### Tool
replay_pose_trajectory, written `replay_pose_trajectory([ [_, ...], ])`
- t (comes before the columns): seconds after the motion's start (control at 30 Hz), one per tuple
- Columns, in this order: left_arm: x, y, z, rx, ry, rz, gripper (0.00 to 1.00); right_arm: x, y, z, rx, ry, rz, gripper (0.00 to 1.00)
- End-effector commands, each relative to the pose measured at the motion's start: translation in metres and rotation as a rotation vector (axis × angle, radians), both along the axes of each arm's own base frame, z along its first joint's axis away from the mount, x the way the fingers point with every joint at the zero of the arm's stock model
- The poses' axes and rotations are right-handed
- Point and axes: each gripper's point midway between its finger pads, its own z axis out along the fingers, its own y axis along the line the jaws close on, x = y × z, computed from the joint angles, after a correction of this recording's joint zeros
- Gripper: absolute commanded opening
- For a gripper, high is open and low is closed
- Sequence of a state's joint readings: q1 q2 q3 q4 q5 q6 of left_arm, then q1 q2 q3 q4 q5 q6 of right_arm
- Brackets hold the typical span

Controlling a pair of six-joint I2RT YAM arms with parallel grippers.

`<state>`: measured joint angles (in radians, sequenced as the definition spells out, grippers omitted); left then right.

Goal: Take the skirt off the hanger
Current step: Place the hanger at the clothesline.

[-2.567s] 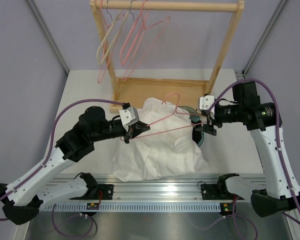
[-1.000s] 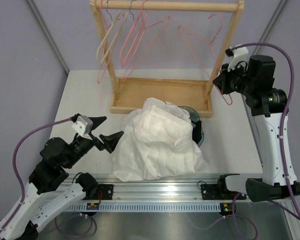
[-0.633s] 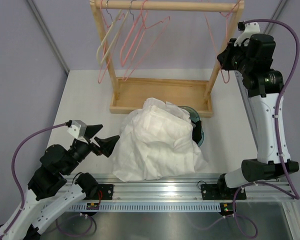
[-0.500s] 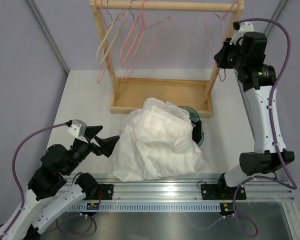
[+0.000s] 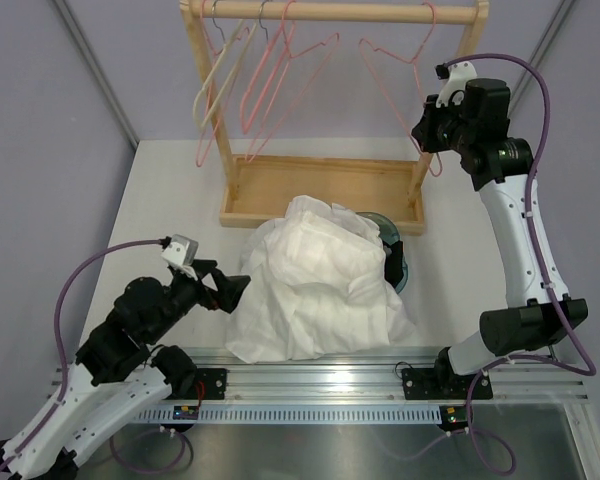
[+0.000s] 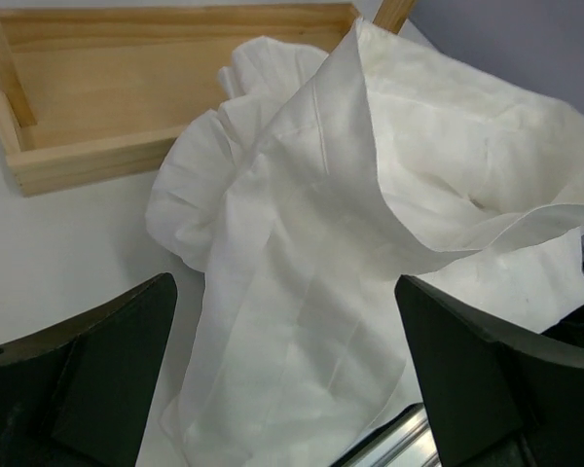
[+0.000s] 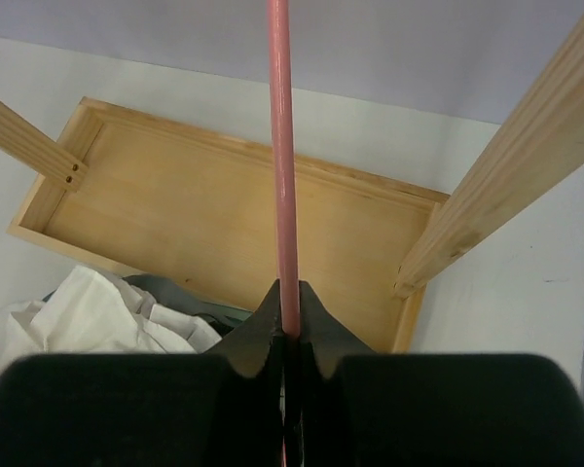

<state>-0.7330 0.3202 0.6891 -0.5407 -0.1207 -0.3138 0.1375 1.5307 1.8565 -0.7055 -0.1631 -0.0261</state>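
A bare pink hanger (image 5: 390,55) hangs by its hook from the wooden rail. My right gripper (image 5: 421,137) is shut on its wire (image 7: 282,146), which runs straight up from between the jaws (image 7: 290,321). A large white garment (image 5: 315,285) lies heaped over the teal tub (image 5: 393,240). No grey skirt shows plainly; a grey sliver (image 7: 170,289) peeks from under the white cloth and I cannot tell what it is. My left gripper (image 5: 225,287) stands wide open at the heap's left edge, the white cloth (image 6: 370,195) before its fingers (image 6: 78,379), touching nothing.
The wooden rack (image 5: 330,13) stands at the back on its tray base (image 5: 320,185), its right post (image 7: 506,185) close beside my right gripper. Several cream and pink hangers (image 5: 260,80) hang at the rail's left end. The metal base rail (image 5: 310,385) runs along the front.
My right arm has lifted the hanger from beside the right post and swung back toward the rack; its hook now sits over the rail. My left gripper, now open, has moved nearer the white heap.
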Motion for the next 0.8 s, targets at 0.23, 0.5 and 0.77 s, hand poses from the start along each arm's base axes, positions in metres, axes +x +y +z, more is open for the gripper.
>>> replay_pose_trajectory([
  [0.23, 0.013, -0.021, 0.003, -0.016, -0.022, -0.042, 0.99, -0.040, 0.017, 0.042, -0.052, -0.132, 0.184, 0.45],
  [0.5, 0.002, -0.048, -0.024, 0.226, -0.185, -0.336, 0.99, -0.122, 0.035, 0.069, -0.208, -0.291, 0.495, 0.95],
  [0.77, 0.039, -0.043, -0.049, 0.496, -0.212, -0.297, 0.99, -0.186, 0.038, 0.024, -0.335, -0.286, 0.709, 0.99],
])
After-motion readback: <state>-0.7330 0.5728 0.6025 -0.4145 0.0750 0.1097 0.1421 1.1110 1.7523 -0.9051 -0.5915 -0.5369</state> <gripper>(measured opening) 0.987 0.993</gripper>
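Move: At the clothesline, the right hand still grips the lower part of the pink hanger, whose hook is already up at the wooden rod, about 8 cm ahead, 2 cm left and 18 cm above. The rack's right post stands roughly 9 cm ahead and 4 cm right of this hand, and the next pink hanger about 8 cm ahead and 22 cm left. For the empty left hand, the white skirt lies some 13 cm ahead, 16 cm right and 22 cm below. Letting go of the hanger, the right fingers spread wide and the hand pulls back some 16 cm from the rack, climbing about 7 cm while it swings counter-clockwise and its fingers tip upward. The left hand, staying wide open, sinks about 7 cm and drifts right towards the skirt, rolling some 25 degrees so that its left side rises. ##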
